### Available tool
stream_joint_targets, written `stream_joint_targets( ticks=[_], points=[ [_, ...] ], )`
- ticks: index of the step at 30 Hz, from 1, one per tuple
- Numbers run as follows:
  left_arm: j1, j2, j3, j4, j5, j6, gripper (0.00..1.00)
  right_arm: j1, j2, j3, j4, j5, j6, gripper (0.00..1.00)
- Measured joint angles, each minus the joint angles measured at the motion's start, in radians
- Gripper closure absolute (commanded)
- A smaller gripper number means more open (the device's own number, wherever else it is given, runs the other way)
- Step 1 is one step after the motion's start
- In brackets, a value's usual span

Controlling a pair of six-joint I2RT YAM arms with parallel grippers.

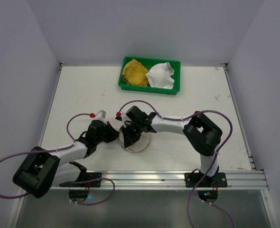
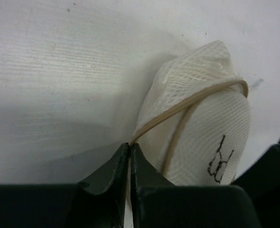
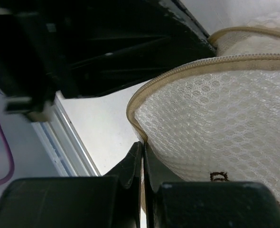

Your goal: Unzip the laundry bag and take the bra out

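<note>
The laundry bag (image 1: 139,140) is a cream-white mesh pouch with tan rims, lying near the table's front middle, mostly hidden under both grippers in the top view. My left gripper (image 2: 130,146) is shut on the bag's tan rim (image 2: 187,100); the mesh (image 2: 211,137) bulges to its right. My right gripper (image 3: 143,145) is shut on the bag's rim (image 3: 133,114) too, with mesh (image 3: 216,128) spreading to the right. In the top view the left gripper (image 1: 115,133) and right gripper (image 1: 129,134) meet over the bag. The zipper pull and the bra do not show.
A green tray (image 1: 177,88) at the back middle holds a yellow cloth (image 1: 134,72) and a white cloth (image 1: 161,75). A small grey piece (image 1: 102,114) left of the bag is part of my left gripper. An aluminium rail (image 1: 168,176) runs along the front edge.
</note>
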Motion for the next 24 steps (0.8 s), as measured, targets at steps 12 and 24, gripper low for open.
stream_joint_targets(
  ticks=[12, 24],
  points=[
    [0.005, -0.192, -0.029, -0.083, -0.027, 0.002, 0.40, 0.000, 0.055, 0.039, 0.007, -0.006, -0.012, 0.84],
    [0.048, -0.297, 0.088, -0.476, -0.160, 0.021, 0.04, 0.000, 0.048, 0.039, 0.011, 0.014, -0.010, 0.41]
  ],
)
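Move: Both hands already pinch the empty laundry bag by its zip edge, its middle roughly 7 cm to the left hand's right and 3 cm nearer, about 1 cm lower. From the right hand, the bag's middle lies some 4 cm to the right, 2 cm ahead and 2 cm below. The yellow cloth in the green tray is about 31 cm ahead of the left hand and 8 cm right; the white garment there, 29 cm ahead and 20 cm right. The left fingers let go of the zip edge, opening nearly full as that hand lifts almost 3 cm, then swings about 5 cm left, away from the bag, with a slight roll. The right hand settles about a centimetre down and then all but holds its place, spreading its fingers to about half open around the edge it was pinching. ##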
